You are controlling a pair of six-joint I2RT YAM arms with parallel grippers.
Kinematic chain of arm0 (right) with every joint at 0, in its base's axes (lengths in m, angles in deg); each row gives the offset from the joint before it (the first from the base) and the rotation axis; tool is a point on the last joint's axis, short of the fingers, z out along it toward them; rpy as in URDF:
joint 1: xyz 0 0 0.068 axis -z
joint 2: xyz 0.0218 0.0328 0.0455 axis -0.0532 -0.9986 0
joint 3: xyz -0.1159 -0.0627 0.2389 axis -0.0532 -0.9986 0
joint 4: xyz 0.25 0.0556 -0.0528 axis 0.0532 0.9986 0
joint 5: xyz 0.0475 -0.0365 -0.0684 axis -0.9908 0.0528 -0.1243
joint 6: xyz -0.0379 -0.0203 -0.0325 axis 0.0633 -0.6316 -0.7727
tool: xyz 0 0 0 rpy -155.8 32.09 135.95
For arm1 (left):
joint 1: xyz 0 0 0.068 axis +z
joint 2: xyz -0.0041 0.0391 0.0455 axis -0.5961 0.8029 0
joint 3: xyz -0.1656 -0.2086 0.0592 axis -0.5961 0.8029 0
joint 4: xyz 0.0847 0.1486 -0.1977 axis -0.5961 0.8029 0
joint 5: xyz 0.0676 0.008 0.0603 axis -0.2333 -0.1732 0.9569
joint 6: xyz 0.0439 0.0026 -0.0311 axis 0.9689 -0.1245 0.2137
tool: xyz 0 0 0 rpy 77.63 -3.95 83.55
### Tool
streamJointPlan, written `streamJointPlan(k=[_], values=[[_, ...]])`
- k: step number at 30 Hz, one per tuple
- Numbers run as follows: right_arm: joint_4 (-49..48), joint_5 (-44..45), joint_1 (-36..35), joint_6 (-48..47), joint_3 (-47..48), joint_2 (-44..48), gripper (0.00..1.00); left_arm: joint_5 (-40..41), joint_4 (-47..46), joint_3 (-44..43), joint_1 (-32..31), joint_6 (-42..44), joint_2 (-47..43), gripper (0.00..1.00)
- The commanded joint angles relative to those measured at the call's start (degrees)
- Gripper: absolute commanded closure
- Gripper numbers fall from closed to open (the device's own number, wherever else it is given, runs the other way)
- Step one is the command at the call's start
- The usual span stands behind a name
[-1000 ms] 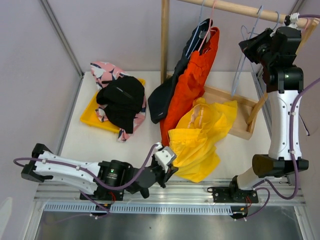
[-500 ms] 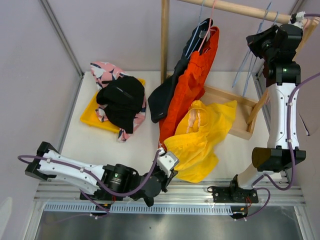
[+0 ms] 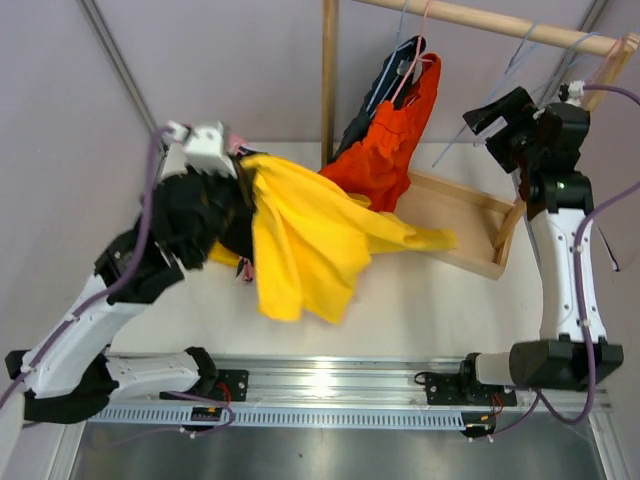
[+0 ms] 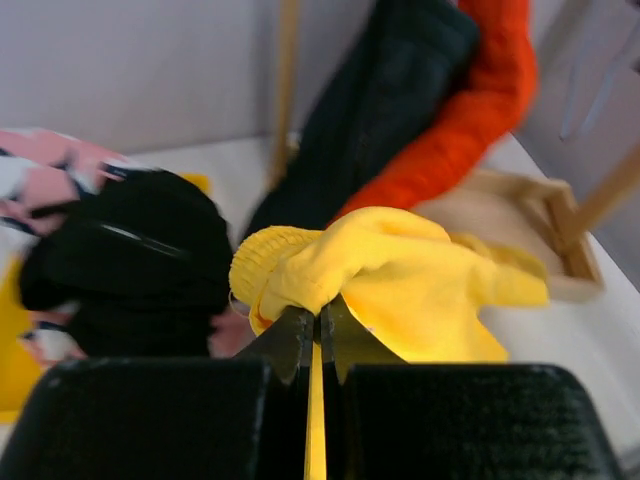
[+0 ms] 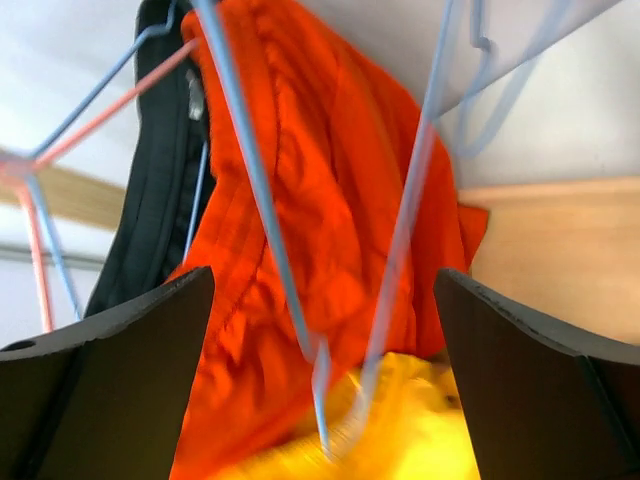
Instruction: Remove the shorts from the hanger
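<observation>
My left gripper is raised at the left, shut on a fold of the yellow shorts. They trail from it to the wooden base. Orange-red shorts and dark slate grey shorts hang on hangers from the rail. Black shorts lie over pink printed shorts beyond the left gripper. My right gripper stands open below the rail, and a bare, blurred light blue hanger hangs between its jaws without touching them.
A wooden frame base lies at the right under the rail, with an upright wooden post behind the middle. A yellow tray sits under the black and pink shorts. Grey walls close in the back and left.
The left arm has swung up and to the left, dragging the yellow shorts off the table. The right gripper has opened, letting go of the blue hanger, and dropped slightly left.
</observation>
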Motion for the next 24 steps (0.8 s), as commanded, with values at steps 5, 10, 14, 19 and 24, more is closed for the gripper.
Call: streamJointPlan(k=[5, 10, 14, 19, 24], values=[[-1.9, -3.4, 0.2, -0.6, -13.4, 19.1, 0.01, -17.5, -2.1, -21.9, 28.4, 10.3, 13.1, 1.0], [0.4, -6.0, 0.1, -1.2, -21.7, 29.5, 0.01, -25.2, 0.7, -40.9, 43.2, 6.1, 28.4, 1.0], [4.1, -6.4, 0.1, -3.0, -25.1, 33.6, 0.01, -29.2, 4.7, -57.4, 49.2, 4.5, 40.3, 1.0], [3.2, -8.7, 0.1, -2.6, -28.8, 36.9, 0.01, -30.7, 0.6, -52.4, 51.7, 4.6, 45.7, 1.0], [-2.2, -14.2, 0.1, -0.7, -30.2, 39.0, 0.01, -31.3, 0.9, -48.1, 52.5, 4.3, 52.4, 1.0]])
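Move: The pile of black shorts on the yellow tray lies about 27 cm ahead of the left hand, 11 cm to its left and nearly 40 cm below; the tray's middle is some 4 cm farther left than the pile. The red shorts hang roughly 33 cm ahead of that hand and 27 cm to its right, their middle a little lower. From the empty right hand they are about 14 cm ahead, 16 cm left. The yellow shorts, still pinched by the waistband in the left fingers, are swung fast towards the pile, some 30 cm forward and 15 cm left, first rising about 10 cm and then sinking as much, while the wrist turns about 25 degrees counter-clockwise. The right hand, already wide open, backs away from the blue hanger, ending slightly lower and farther left. ##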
